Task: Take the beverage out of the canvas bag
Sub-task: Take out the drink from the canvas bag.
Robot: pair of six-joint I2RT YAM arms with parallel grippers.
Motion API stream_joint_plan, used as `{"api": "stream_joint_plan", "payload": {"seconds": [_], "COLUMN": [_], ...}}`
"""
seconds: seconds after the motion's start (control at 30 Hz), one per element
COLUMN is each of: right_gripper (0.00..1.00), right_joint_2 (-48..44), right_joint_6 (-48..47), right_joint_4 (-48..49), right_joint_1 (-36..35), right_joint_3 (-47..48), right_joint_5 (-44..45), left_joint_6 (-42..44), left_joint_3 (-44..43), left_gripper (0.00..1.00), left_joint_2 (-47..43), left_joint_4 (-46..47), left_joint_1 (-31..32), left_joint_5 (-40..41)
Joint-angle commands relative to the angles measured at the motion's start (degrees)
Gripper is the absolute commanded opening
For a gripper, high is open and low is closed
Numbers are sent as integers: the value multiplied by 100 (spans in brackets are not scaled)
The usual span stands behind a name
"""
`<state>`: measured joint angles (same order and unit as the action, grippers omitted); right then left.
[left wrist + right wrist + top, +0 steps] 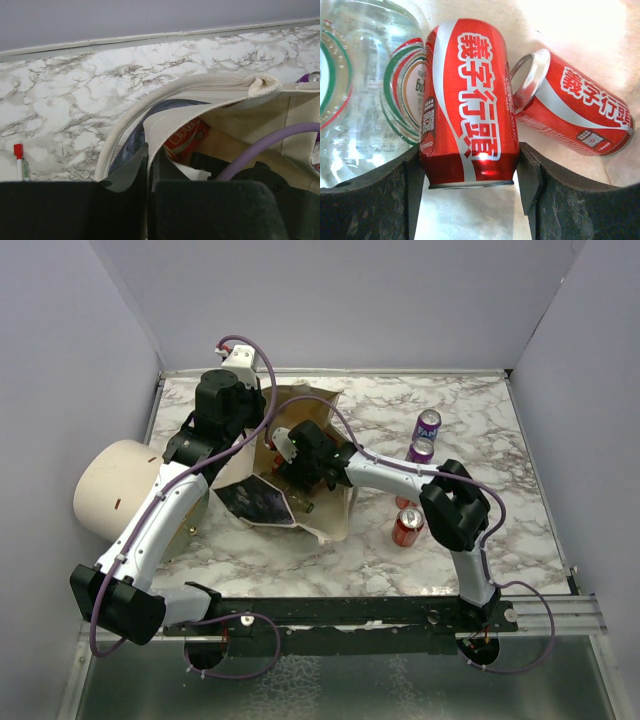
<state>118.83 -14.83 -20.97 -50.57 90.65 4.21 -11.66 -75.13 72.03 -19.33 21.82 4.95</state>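
The canvas bag (335, 515) lies open on the marble table with its black printed panel (258, 502) facing up. My left gripper (147, 155) is shut on the bag's cloth rim (220, 87), and in the top view this left gripper (266, 432) sits at the bag's far side. My right gripper (300, 475) reaches into the bag's mouth. In the right wrist view the right gripper (470, 155) is shut on a red can (465, 100), one finger on each side of its lower end. A second red can (575, 115) and a clear bottle (365, 90) lie beside it. The left wrist view shows a red can (185, 140) inside the bag.
Two purple cans (428, 425) (420, 450) and two red cans (407, 528) stand on the table right of the bag. A cream cylinder (115, 490) lies at the left edge. A red-capped pen (19, 157) lies left of the bag. Grey walls enclose three sides.
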Motion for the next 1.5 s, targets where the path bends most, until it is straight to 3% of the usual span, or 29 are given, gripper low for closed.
{"api": "stream_joint_plan", "payload": {"seconds": [0.0, 0.23, 0.7, 0.93, 1.27, 1.47], "right_gripper": [10, 2, 2, 2, 2, 2], "right_joint_2": [-479, -588, -804, -979, -1044, -1499], "right_joint_6": [32, 24, 448, 623, 690, 941], "right_joint_4": [285, 150, -1064, -979, -1645, -1828], "right_joint_1": [-103, -103, -103, -103, -103, -103], "right_joint_3": [5, -12, 841, 708, 1370, 1212], "right_joint_5": [-352, -448, -1227, -1054, -1109, -1211], "left_joint_6": [-37, -65, -64, -77, -78, -83], "left_joint_3": [-77, -25, 7, 27, -9, -58], "left_gripper": [0, 0, 0, 0, 0, 0], "left_joint_2": [-128, -150, -103, -125, -95, -66], "left_joint_4": [354, 402, 439, 438, 430, 380], "left_joint_1": [-12, -14, -7, -11, -12, -12], "left_joint_5": [-107, -108, -143, -152, -161, -89]}}
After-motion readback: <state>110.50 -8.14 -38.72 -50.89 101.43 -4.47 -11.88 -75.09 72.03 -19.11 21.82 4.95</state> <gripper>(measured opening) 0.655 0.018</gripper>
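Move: The right hand, down in the canvas bag, already grips a red can bound for the cans on the table: the nearer purple can stands some 27 cm right and 4 ahead, a front red can about 24 right and 11 back. Another red can lies in the bag, roughly 9 ahead and 8 right; a glass bottle about 4 back and 3 left. From the left hand, holding the bag rim, that purple can is 32 cm right, 1 ahead, 26 below. Right hand keeps its pinch and raises the can about 10 cm off the bag's floor, easing back 4 cm. ##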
